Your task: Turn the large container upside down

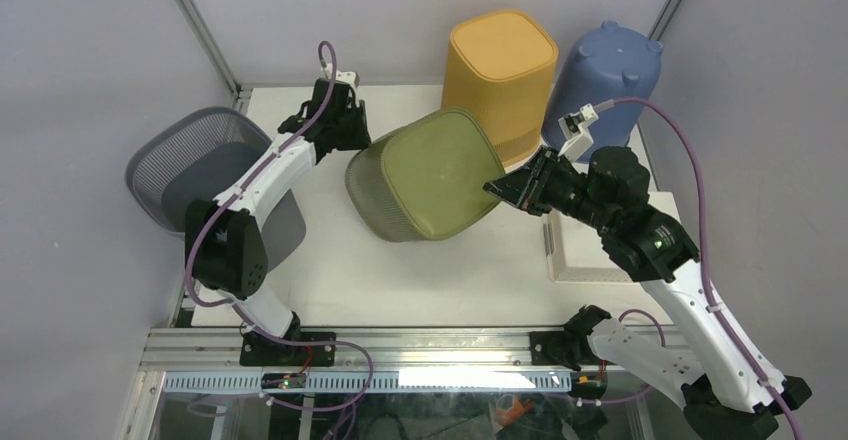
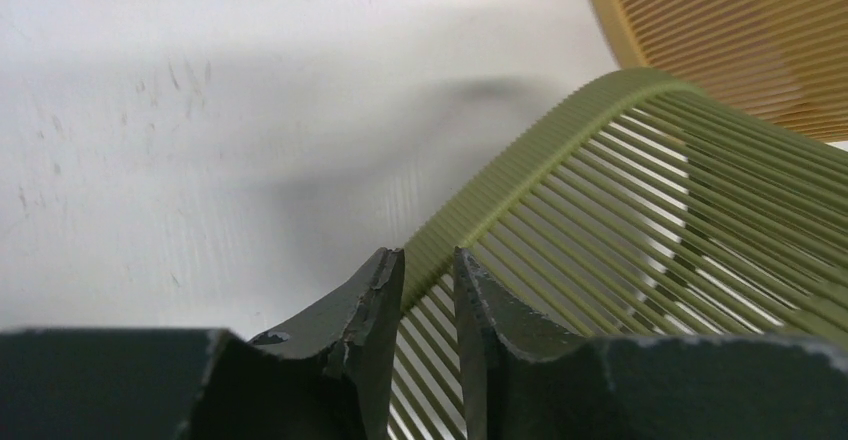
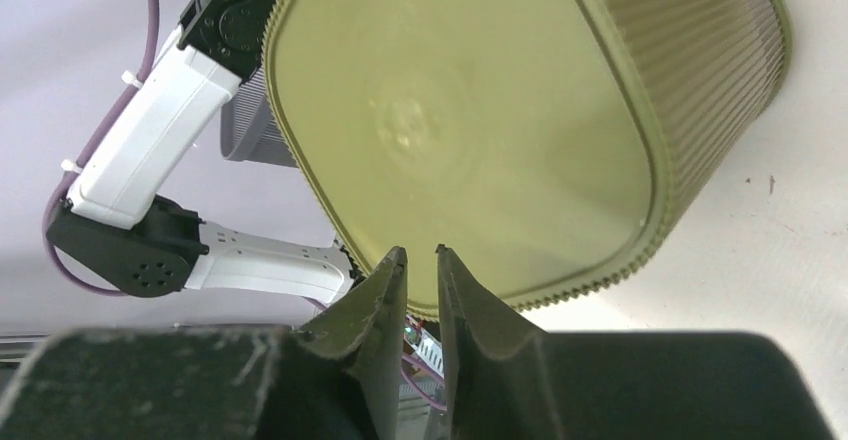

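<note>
The large container is an olive-green slatted bin. It lies tilted on the white table, solid base turned up and to the right, open mouth low on the left. My left gripper is at the far left rim. In the left wrist view its jaws stand a narrow gap apart, with the rim and slats just beyond them. My right gripper is at the base's right edge. Its jaws are slightly open with nothing between them, and the base sits just past the tips.
A tall yellow bin stands upside down right behind the green one, with a blue bin upside down at the back right. A grey mesh basket hangs off the left table edge. A white box lies under my right arm.
</note>
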Robot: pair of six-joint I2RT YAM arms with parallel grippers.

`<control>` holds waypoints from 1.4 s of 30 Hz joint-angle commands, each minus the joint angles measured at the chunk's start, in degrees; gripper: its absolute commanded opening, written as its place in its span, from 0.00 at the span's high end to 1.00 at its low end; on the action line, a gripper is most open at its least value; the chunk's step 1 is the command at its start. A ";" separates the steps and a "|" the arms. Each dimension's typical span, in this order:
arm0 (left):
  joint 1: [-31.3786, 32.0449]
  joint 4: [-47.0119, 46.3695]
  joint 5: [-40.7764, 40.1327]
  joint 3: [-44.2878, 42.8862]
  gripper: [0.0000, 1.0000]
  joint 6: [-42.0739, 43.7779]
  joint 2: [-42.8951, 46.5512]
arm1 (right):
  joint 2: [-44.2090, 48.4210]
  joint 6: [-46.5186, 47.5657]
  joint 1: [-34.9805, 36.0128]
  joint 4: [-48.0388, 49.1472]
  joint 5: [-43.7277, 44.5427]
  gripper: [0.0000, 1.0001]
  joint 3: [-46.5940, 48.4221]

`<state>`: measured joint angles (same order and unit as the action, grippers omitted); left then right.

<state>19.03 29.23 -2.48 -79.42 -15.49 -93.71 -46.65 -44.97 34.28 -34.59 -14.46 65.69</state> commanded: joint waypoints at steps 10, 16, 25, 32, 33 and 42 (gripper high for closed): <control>-0.69 4.70 0.51 -11.43 0.61 1.43 -5.39 | 1.10 5.49 0.26 -4.94 -0.25 0.72 -1.54; -0.71 7.68 -1.48 -16.96 0.51 2.12 -5.56 | 0.49 9.35 0.26 -8.08 -1.22 0.68 -1.43; -0.67 12.77 -2.49 -33.28 0.35 2.54 1.86 | -0.15 -4.66 5.76 21.28 -6.66 0.66 -24.56; -0.61 15.18 -0.21 -32.72 0.20 2.91 14.88 | -18.87 -6.98 10.45 39.98 -1.15 0.49 -23.13; -0.64 16.95 -1.16 -32.36 0.19 3.14 16.54 | -22.17 -6.34 10.50 41.76 0.07 0.48 -21.56; -0.64 29.76 -10.96 -30.82 0.03 3.03 26.30 | -52.87 -3.14 9.31 42.31 8.81 0.37 9.55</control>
<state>18.04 52.05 -8.47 -110.96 -13.43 -68.53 -92.79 -49.41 44.07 0.73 -12.27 63.07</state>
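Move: The green container hangs tilted between the hands, with its floor facing up and to the right. Its middle lies about 10 cm back and 11 cm right of the left hand, which is at the rim, and from the right hand, at the floor's edge, about 10 cm ahead, 12 cm left and 12 cm below. From the left hand, the orange container stands 13 cm ahead and 27 cm right, the grey one 16 cm back and 28 cm left. Downward first with both hands: the left lowers the green rim about 3 cm, the right sinks at the floor's edge. The left then lets go, opening wide and rising roughly 35 cm, lastly back and left, fingers tilting up. The right drops some 20 cm in all, opening, then sweeps left and forward to the container's near right wall. ##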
